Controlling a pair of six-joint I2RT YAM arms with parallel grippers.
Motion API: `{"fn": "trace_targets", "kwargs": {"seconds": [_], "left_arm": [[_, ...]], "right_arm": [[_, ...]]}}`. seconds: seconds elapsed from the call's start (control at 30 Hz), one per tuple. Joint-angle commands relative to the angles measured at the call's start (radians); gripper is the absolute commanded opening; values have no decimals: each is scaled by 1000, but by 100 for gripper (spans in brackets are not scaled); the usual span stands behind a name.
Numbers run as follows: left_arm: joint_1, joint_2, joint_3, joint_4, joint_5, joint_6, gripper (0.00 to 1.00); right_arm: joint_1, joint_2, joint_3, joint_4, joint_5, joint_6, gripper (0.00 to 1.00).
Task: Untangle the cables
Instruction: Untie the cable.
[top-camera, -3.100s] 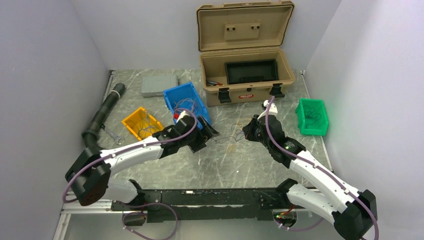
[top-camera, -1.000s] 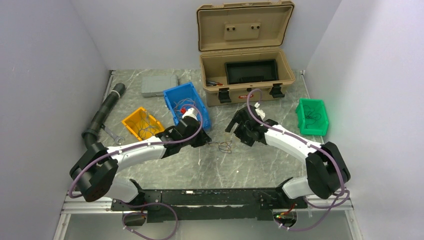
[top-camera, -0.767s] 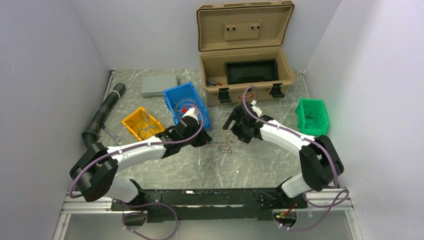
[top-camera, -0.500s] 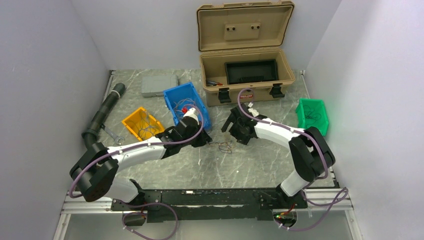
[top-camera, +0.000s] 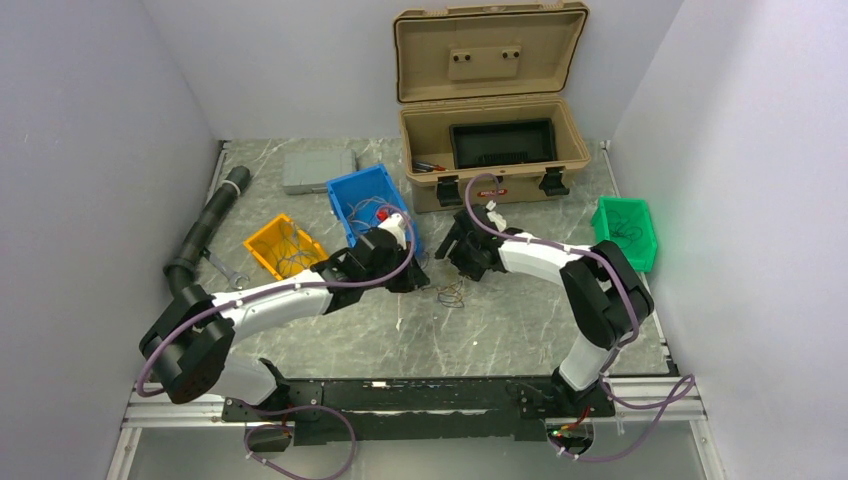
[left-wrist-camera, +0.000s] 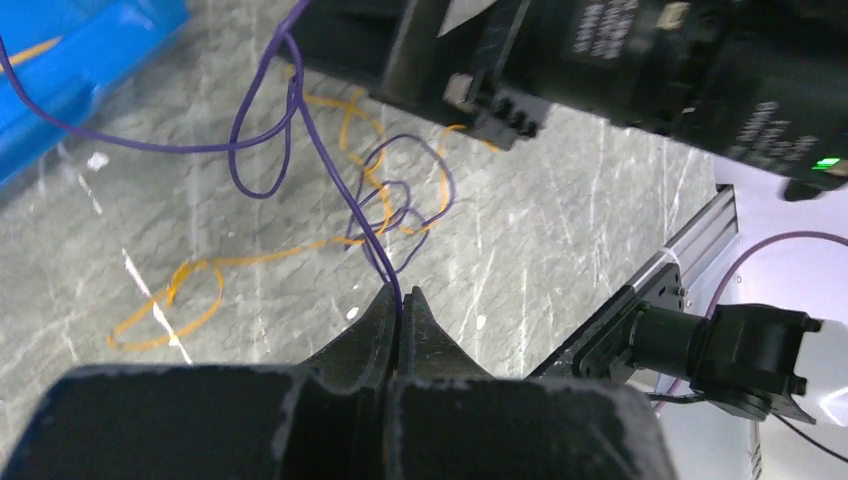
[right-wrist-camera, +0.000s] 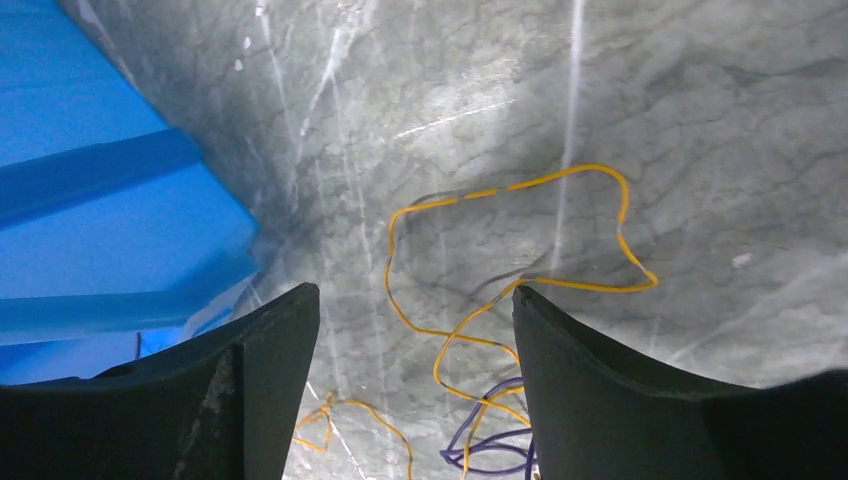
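Note:
The cables are a small tangle (top-camera: 450, 292) of thin purple and orange wires on the marble table between the two arms. My left gripper (left-wrist-camera: 400, 300) is shut on a purple wire (left-wrist-camera: 298, 130) that rises from the jaws in loops. An orange wire (left-wrist-camera: 190, 290) lies slack on the table beneath it. My right gripper (right-wrist-camera: 415, 300) hovers over the tangle, open, and holds nothing. Between its fingers I see an orange wire (right-wrist-camera: 520, 290) and purple loops (right-wrist-camera: 490, 445) lying on the table. In the top view the left gripper (top-camera: 418, 277) and right gripper (top-camera: 452, 262) are close together.
A blue bin (top-camera: 372, 205) with wires stands just behind the left gripper. A yellow bin (top-camera: 283, 245), a wrench (top-camera: 228, 272) and a black hose (top-camera: 208, 225) are at the left. An open tan toolbox (top-camera: 492, 150), a grey box (top-camera: 318, 170) and a green bin (top-camera: 624, 232) are farther off.
The right arm has swung left and come over the tangle, its jaws now open. The left gripper has shifted slightly toward the blue bin, and closed on the purple wire.

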Motion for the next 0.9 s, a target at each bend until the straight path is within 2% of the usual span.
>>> {"fn": "trace_targets", "kwargs": {"seconds": [0.0,0.17,0.47,0.53,0.63,0.8,0.87], "left_arm": [[8,-40,100,-6,69,108,0],[47,-38,139,1,141,118,0],[97,7,243,-23,251,164,0],[97,7,253,-23,268,170,0],[97,5,264,-35,276,177,0],[106,-16,270,-84,244,184,0],[121,-31,262,-90,253,183,0]], "right_arm": [[6,18,-42,91,-60,-5,72],[6,5,-64,142,-118,-9,67],[3,-67,-174,286,-239,38,68],[3,-61,-171,301,-266,46,66],[2,-56,-175,319,-274,68,54],[-8,-94,-169,256,-199,75,12],[-18,-121,-169,210,-158,78,1]]}}
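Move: The neck of the orange cable's loop lies about 2 cm back from the open right fingers, 1 cm left and 3 cm below. The loop spreads some 3 cm ahead and 2 cm right of that hand; the purple tangle sits about 6 cm straight back, and the blue bin's middle 8 cm ahead and 15 cm left. From the left hand, already pinching the purple cable, the tangle is roughly 2 cm ahead, 5 cm right and 10 cm down. The purple cable, still pinched by the left fingers, is drawn up about 9 cm and slightly forward and right, away from the tangle. Meanwhile the right hand stays low, slides left and then back towards the orange neck, about 4 cm in all, rolls some 15 degrees with its left side rising, then shuts its fingers on the orange strand. ##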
